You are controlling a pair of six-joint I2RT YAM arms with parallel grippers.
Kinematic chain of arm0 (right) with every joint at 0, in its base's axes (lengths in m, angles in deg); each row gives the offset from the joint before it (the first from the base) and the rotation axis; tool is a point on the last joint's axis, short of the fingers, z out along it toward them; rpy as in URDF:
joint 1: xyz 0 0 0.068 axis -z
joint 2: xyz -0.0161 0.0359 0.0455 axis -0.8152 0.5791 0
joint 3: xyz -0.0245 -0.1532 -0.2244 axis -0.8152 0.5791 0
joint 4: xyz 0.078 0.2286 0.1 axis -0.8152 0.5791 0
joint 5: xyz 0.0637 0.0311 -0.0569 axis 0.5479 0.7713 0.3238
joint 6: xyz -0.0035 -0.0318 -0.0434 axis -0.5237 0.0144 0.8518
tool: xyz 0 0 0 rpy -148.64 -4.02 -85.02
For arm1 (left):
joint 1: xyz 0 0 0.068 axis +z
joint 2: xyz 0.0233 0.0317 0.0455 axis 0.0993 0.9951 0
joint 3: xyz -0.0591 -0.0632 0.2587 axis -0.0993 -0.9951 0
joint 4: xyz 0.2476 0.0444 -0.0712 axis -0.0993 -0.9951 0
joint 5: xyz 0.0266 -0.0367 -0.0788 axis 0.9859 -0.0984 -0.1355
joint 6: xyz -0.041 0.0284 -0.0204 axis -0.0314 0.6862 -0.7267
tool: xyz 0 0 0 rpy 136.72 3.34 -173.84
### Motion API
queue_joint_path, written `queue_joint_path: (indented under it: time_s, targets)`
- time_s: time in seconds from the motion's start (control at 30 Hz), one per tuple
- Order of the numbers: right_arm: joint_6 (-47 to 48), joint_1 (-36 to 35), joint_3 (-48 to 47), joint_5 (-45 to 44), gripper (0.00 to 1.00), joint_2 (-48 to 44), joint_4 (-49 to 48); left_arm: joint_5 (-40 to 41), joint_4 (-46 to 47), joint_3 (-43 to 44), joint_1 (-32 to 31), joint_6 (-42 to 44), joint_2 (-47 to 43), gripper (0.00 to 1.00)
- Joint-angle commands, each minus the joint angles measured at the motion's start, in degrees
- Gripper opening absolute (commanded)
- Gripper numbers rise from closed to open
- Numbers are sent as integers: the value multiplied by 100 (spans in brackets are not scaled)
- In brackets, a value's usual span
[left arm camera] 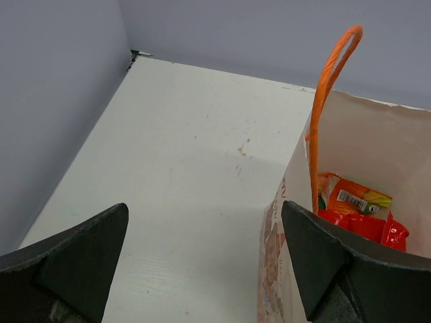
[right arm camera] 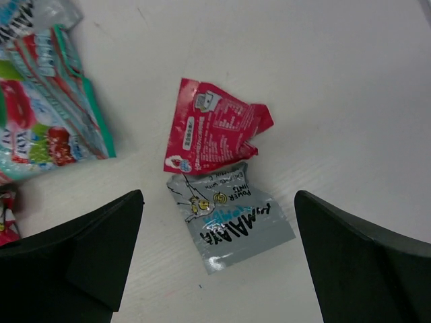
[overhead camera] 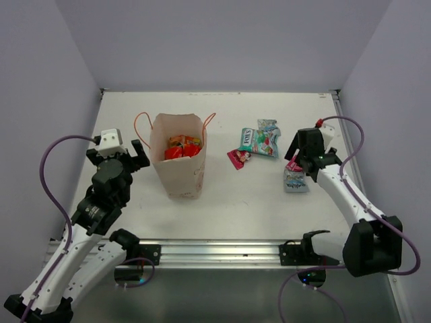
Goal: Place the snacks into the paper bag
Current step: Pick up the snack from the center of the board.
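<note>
The paper bag [overhead camera: 179,171] stands upright left of centre, its orange cord handle [left arm camera: 326,87] sticking up. Red and orange snacks [overhead camera: 182,147] lie inside it; the left wrist view shows a red packet [left arm camera: 364,226] and an orange one [left arm camera: 351,196]. My left gripper [overhead camera: 139,155] hovers open just left of the bag, its right finger beside the bag's wall [left arm camera: 271,269]. On the table lie a teal-white packet [overhead camera: 258,141], a magenta one [overhead camera: 236,159] and a grey-blue one [overhead camera: 296,181]. My right gripper [right arm camera: 217,196] hangs open above the grey-blue packet [right arm camera: 229,217] and a red-pink packet [right arm camera: 213,128], holding nothing.
Grey walls close off the table at the left, back and right. A metal rail [overhead camera: 215,252] with both arm bases runs along the near edge. The teal-white packet [right arm camera: 47,114] lies left of my right gripper.
</note>
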Motion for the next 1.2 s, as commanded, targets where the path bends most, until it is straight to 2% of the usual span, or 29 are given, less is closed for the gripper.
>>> queue_joint_path:
  time_s: [0.0,0.03,0.2,0.7,0.9,1.07,1.17]
  targets:
    - [-862,519,406,942,99,134,-343,180,382,-44,13,-39,-93,100]
    - [-924,625,660,1231,99,152,-632,180,390,-88,13,-39,-154,100]
    - [-1013,907,1031,1489,99,389,-1082,206,390,-167,13,-66,-313,100]
    - [-318,925,953,2042,98,1259,-1461,118,382,-141,13,-66,-243,100]
    - [-55,898,777,2087,85,1663,-1224,101,390,-141,13,-66,-199,100]
    - [95,644,662,1719,73,1830,-916,83,399,-141,13,-57,-181,100]
    - [51,495,645,1805,65,1831,-863,65,391,-141,13,-57,-181,100]
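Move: Below and a little behind the right hand lies the grey snack packet, about 5 cm back, 1 cm left and 13 cm down. The pink-red packet touches its far edge, some 5 cm ahead of the hand and 1 cm left; the teal pouch sits roughly 12 cm ahead and 17 cm left, also on the table. For the left hand, the grey packet is about 61 cm to the right, 1 cm ahead and 27 cm lower. Sinking about 12 cm to the grey packet, the right hand first swings briefly back, then comes forward again while still lowering, with its fingers tipping steeper by some 15 degrees and its left side rising. Near the bottom it eases almost to a stop, and the wide-open fingers close about a third, catching the packet's far end from both sides. ##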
